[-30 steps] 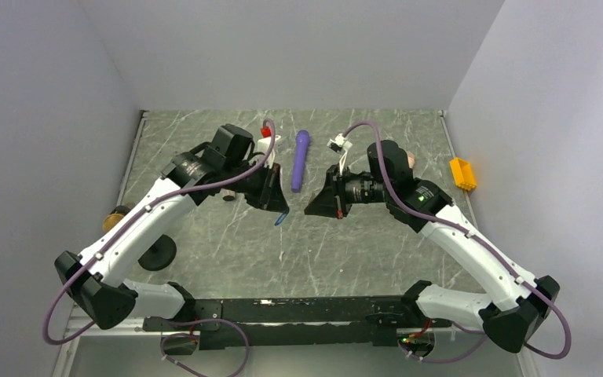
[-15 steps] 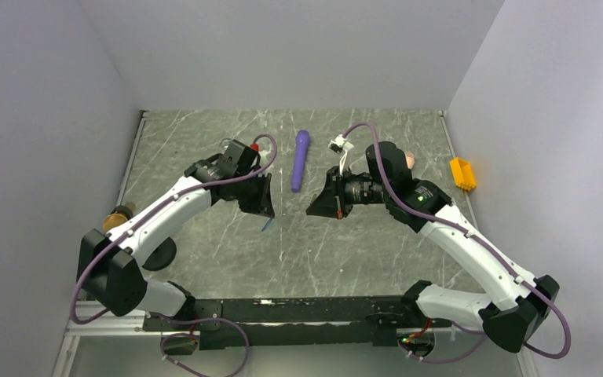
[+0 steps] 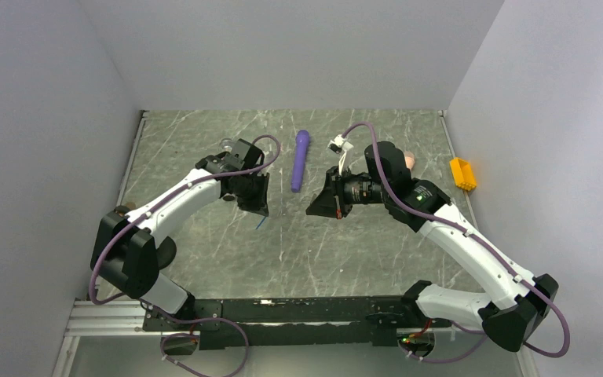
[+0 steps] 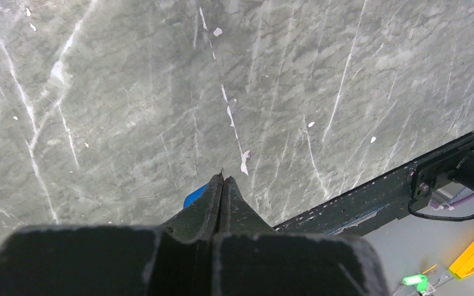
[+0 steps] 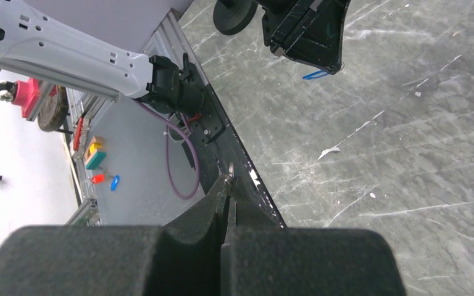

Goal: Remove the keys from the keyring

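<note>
My left gripper (image 3: 257,207) hangs over the middle left of the table, jaws shut on the keyring (image 3: 261,223), whose blue tag dangles below the fingertips. In the left wrist view the gripper (image 4: 223,179) is pressed shut, and the blue tag (image 4: 192,195) peeks out left of the fingers. My right gripper (image 3: 315,210) is held a short way to the right, apart from the left one. Seen from the right wrist, it (image 5: 228,180) is shut on a tiny grey metal key (image 5: 230,168) that sticks out of the tips. That view also shows the keyring (image 5: 315,74) under the left gripper.
A long purple wand (image 3: 300,159) lies on the table behind the two grippers. A peach cylinder (image 3: 411,159) shows behind the right arm. A yellow bin (image 3: 462,173) sits at the right wall. A black round object (image 3: 163,250) lies by the left arm's base.
The left gripper has drawn left, away from the right gripper, with the blue tag hanging from it. The right arm has hardly moved.
</note>
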You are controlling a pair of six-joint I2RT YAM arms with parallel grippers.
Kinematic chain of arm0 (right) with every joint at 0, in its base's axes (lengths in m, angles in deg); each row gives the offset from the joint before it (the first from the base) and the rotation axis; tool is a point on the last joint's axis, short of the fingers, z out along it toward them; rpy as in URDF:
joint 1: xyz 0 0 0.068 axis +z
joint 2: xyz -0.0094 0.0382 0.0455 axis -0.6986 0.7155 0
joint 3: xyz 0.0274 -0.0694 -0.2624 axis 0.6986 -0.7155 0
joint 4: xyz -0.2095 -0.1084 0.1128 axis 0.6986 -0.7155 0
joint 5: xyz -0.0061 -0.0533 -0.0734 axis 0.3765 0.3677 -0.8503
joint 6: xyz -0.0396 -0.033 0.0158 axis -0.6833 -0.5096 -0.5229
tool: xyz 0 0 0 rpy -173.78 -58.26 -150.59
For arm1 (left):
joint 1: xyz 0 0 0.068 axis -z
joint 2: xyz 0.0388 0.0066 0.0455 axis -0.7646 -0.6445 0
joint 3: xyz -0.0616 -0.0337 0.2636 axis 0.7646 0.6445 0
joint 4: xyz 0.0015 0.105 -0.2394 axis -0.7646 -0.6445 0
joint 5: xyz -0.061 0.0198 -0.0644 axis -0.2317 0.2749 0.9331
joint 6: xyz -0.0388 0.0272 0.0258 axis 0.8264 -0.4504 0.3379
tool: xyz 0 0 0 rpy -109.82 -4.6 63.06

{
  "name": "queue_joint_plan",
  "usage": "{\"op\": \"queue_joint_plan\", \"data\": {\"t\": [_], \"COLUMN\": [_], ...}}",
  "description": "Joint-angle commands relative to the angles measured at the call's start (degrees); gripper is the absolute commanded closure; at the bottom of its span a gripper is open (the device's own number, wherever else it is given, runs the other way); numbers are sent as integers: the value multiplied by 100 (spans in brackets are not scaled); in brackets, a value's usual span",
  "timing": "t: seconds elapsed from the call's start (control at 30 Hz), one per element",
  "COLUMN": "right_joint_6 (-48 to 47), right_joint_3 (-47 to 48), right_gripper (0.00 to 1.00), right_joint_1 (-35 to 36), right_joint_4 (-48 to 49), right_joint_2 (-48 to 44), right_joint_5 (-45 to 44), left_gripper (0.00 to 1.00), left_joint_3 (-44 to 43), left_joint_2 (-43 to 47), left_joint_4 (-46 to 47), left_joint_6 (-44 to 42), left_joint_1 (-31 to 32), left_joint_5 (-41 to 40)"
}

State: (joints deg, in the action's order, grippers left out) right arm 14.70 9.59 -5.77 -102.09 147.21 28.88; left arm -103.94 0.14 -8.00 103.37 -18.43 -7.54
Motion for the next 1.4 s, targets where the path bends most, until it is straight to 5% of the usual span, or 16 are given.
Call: {"op": "queue_joint_plan", "data": {"t": [0.0,0.17,0.23,0.27,0.33,0.73,1.37], "right_joint_6": [-11,-36,-46,-54,-64,-112,-424], "right_joint_3": [90,100,122,131,148,202,52], "right_gripper": [100,100,100,100,100,100,100], "right_joint_1": [-13,-15,-15,-17,-14,-50,-495], "right_joint_4": [5,5,-4,-11,-8,-67,-328], "right_joint_2": [-3,59,110,125,144,457,2631], "right_joint_5": [-53,-1,23,31,33,144,919], "left_gripper": [98,87,58,27,2,0,1], "left_joint_3": [-227,-343,-388,-420,-528,-1180,648], "left_joint_2": [51,47,95,126,205,1037,3573], "left_joint_4": [43,-81,-102,-122,-172,-901,-829], "left_joint_6": [-102,-150,-142,-141,-152,-359,-770], "left_joint_1": [-83,-165,-174,-184,-182,-282,-986], "left_joint_5": [-160,-333,-413,-442,-509,-1224,-1225]}}
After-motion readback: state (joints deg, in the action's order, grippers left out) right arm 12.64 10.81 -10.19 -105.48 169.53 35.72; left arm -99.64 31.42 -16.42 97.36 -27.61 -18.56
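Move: The left hand, shut on the keyring with its blue tag, is low over the put-down spot: about 2 cm back, 1 cm left and 3 cm below. From that hand the silver mic lies some 15 cm ahead and 10 cm left, the purple mic about 18 cm ahead and 10 cm right, both on the table. For the right hand, the put-down spot is roughly 7 cm ahead, 13 cm left and 19 cm below. The left fingers let go of the keyring just above the table and open wide while easing a few centimetres forward; the hand then rises about 10 cm and swings 11 cm left, finally drawing back, its fingertips tilting forward. The right hand, still shut on what looks like a small key, starts slowly, then sinks about 11 cm towards the table, edging forward and rolling some 20 degrees. ##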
